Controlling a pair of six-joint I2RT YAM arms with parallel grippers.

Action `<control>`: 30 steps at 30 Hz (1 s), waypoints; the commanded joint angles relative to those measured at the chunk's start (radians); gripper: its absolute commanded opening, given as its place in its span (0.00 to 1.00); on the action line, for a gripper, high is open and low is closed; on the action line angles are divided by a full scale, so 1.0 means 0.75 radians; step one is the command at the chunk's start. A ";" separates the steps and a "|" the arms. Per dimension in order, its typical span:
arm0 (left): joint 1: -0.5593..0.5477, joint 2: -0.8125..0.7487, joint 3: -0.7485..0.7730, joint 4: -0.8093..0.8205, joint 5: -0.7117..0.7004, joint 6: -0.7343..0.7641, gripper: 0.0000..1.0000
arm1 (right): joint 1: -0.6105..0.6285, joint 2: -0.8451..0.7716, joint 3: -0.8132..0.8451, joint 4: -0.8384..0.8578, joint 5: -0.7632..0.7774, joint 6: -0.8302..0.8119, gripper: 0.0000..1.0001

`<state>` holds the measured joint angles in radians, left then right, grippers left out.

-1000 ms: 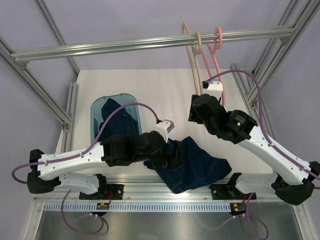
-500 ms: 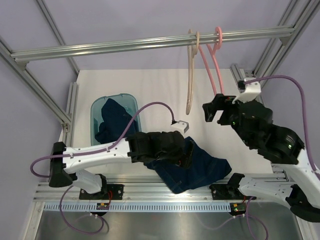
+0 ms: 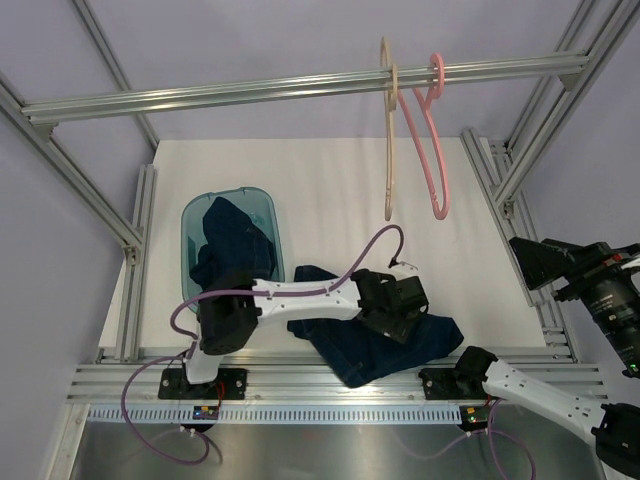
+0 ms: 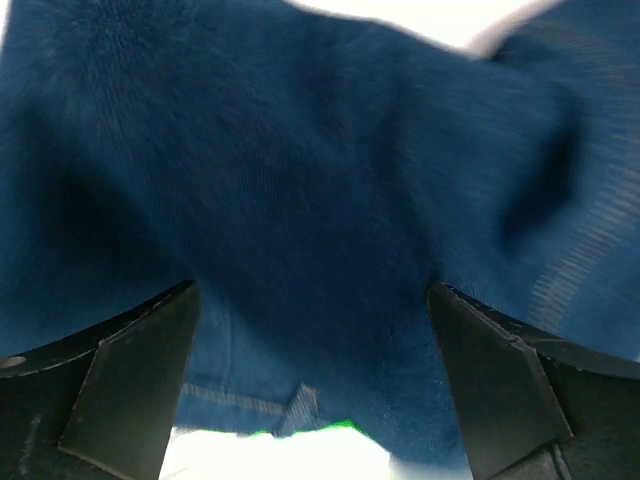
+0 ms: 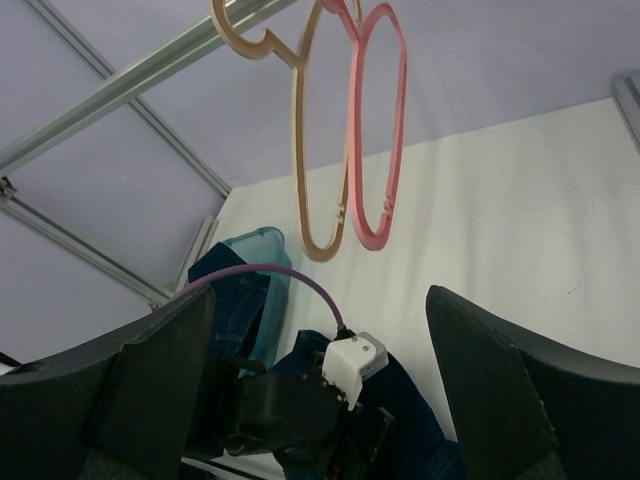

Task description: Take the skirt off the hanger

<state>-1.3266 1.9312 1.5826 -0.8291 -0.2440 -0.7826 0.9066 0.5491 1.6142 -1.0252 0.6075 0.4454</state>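
The dark blue denim skirt (image 3: 385,345) lies crumpled on the white table near the front edge, off any hanger. My left gripper (image 3: 404,312) is low over its middle, jaws wide open; in the left wrist view (image 4: 313,290) denim (image 4: 320,180) fills the space between the fingers. A beige hanger (image 3: 389,170) and a pink hanger (image 3: 440,212) hang bare on the overhead rail. My right gripper (image 3: 530,262) is at the far right, open and empty. In the right wrist view (image 5: 320,295) it looks at the beige hanger (image 5: 320,250), the pink hanger (image 5: 372,240) and the skirt (image 5: 405,405).
A teal bin (image 3: 225,193) at the left holds another dark denim garment (image 3: 228,245). Aluminium frame posts stand at both sides of the table, and the rail (image 3: 250,92) crosses overhead. The left arm's purple cable (image 3: 360,255) arches above the skirt.
My right arm has drawn back from the hangers to the far right. My left arm has stretched rightward across the skirt. The beige hanger has swung and now hangs straight.
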 commanded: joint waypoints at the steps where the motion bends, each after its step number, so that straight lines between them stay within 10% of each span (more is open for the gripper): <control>1: 0.036 0.122 0.005 0.048 -0.012 0.000 0.99 | -0.008 -0.024 -0.043 -0.099 -0.023 0.044 0.94; 14: 0.090 0.321 -0.263 0.408 0.159 -0.034 0.95 | -0.006 -0.168 -0.150 -0.134 -0.053 0.106 0.94; 24: 0.090 0.217 -0.666 0.713 0.166 -0.112 0.00 | -0.006 -0.200 -0.162 -0.145 -0.035 0.126 0.94; 30: 0.090 -0.081 -0.777 0.630 -0.001 -0.067 0.00 | -0.008 -0.202 -0.162 -0.147 -0.041 0.136 0.94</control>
<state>-1.2480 1.8385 1.0901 -0.2203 -0.2119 -0.8288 0.9066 0.3985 1.4914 -1.1366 0.5812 0.5335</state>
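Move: The denim skirt lies spread on the table under the left hand, its middle about 8 cm below the open fingers, some 2 cm ahead and 2 cm left. The teal tub stands roughly 32 cm left of that hand and 19 cm ahead; the emptied cream hanger hangs about 17 cm ahead, in line sideways and some 33 cm higher. From the right hand the skirt is about 1 cm ahead, 19 cm left and 46 cm down. The denim gets pinched: the open left hand drops quickly about 7 cm onto the skirt, edging 2 cm or so forward, then shuts its fingers on a fold while down there. As it closes, the wrist tilts some 15 degrees, the fingertips leaning more to the right. The empty right hand, kept open, sinks about 5 cm and eases slightly back. ##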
